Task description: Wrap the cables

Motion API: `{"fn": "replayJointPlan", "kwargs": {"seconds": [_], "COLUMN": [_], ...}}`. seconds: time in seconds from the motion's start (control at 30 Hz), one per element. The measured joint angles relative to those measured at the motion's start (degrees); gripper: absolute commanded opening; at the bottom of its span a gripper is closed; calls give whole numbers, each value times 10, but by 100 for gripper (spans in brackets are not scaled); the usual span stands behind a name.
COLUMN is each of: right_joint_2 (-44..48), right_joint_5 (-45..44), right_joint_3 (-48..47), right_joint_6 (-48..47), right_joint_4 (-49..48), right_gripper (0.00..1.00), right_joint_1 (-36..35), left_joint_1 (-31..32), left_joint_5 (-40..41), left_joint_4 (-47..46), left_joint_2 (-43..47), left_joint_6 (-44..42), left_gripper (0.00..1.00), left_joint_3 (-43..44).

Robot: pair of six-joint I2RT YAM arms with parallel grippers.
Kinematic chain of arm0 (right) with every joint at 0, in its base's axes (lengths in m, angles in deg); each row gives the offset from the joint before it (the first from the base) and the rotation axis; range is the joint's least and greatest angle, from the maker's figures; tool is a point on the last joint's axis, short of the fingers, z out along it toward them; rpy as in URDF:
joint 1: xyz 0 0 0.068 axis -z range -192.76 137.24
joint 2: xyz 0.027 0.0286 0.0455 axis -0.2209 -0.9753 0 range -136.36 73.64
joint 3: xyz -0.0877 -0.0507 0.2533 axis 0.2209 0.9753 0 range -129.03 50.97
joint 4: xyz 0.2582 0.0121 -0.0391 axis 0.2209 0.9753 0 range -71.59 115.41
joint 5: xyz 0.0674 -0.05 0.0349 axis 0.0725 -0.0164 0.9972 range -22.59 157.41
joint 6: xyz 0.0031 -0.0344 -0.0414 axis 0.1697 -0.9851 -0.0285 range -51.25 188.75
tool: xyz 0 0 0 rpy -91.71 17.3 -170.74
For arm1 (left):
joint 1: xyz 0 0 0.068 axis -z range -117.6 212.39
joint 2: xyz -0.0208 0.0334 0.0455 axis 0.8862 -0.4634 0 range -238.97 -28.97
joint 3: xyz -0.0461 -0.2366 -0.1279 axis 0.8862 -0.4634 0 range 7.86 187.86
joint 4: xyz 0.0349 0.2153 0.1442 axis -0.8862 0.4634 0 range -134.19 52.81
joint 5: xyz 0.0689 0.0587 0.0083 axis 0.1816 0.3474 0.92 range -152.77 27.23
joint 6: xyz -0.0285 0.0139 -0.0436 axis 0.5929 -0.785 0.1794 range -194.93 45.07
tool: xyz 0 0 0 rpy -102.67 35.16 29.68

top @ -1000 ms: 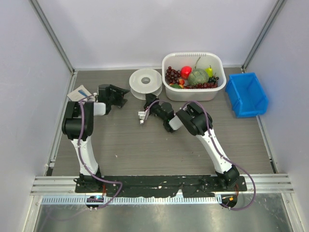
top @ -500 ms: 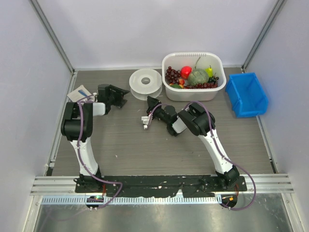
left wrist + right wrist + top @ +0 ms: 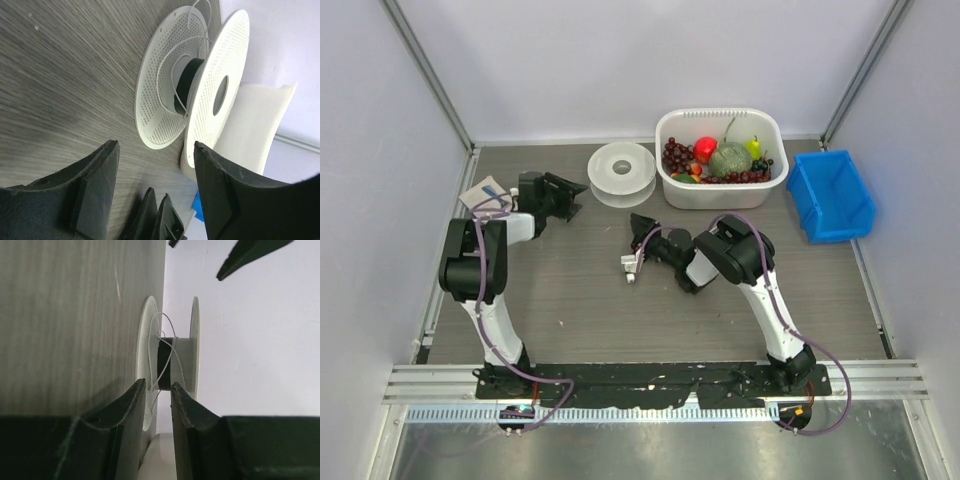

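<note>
The translucent white spool [image 3: 622, 173] lies flat at the back of the table. The thin white cable [image 3: 163, 369] hangs in loose loops around its black core. My right gripper [image 3: 636, 221] is a short way in front of the spool and points at it. In the right wrist view the right gripper [image 3: 158, 384] is partly open. My left gripper [image 3: 570, 195] is open and empty just left of the spool. In the left wrist view the left gripper [image 3: 156, 145] faces the spool [image 3: 165, 110].
A white tub [image 3: 720, 198] of toy fruit stands right of the spool. A blue bin [image 3: 832, 195] sits at the far right. A small white packet [image 3: 483, 192] lies by the left arm. Enclosure walls close in the left, back and right sides.
My right gripper has drawn back from the spool toward the near side and slightly right. The left gripper has stayed by the spool, and its arm has shifted a little.
</note>
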Motion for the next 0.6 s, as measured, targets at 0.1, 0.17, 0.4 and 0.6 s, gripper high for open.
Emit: {"fn": "replayJointPlan", "kwargs": {"seconds": [0.1,0.17,0.4,0.6], "right_joint_2": [19,39,164,359], "right_joint_5": [4,6,1,-33], "right_joint_3": [32,60,159,225], "right_joint_6": [-1,-2,6,29], "right_joint_4": [1,8,45,58], "right_gripper": [33,33,33,36], "right_joint_1": [-6,-11,-25,-32], "left_joint_1": [0,0,0,0], "left_joint_5": [-3,-6,-24,-63], "left_joint_4": [18,38,112,221], "left_joint_2": [26,52,183,278], "left_joint_6": [-18,-34,-110,-209], "left_gripper": [65,66,79,100], "left_joint_3": [-3,-5,-9,4]}}
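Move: The cable spool stands upright on its flange, with white cable looped round its hub. It is roughly 6 cm ahead of my left hand and 10 cm to its right, its middle some 3 cm lower. From my right hand it is about 12 cm ahead and 3 cm left, near hand height. The fruit basket's middle is around 15 cm ahead and 20 cm right of that hand; the white booklet lies some 21 cm left of my left hand, about level with it. I back both empty hands off from the spool. My left lifts about 14 cm, gathering speed and drawing back towards my base, its fingers tilting up, swinging clockwise and spreading wider. My right first slides back low over the table, then climbs steeply, also some 14 cm, easing right with its fingers still part open. ##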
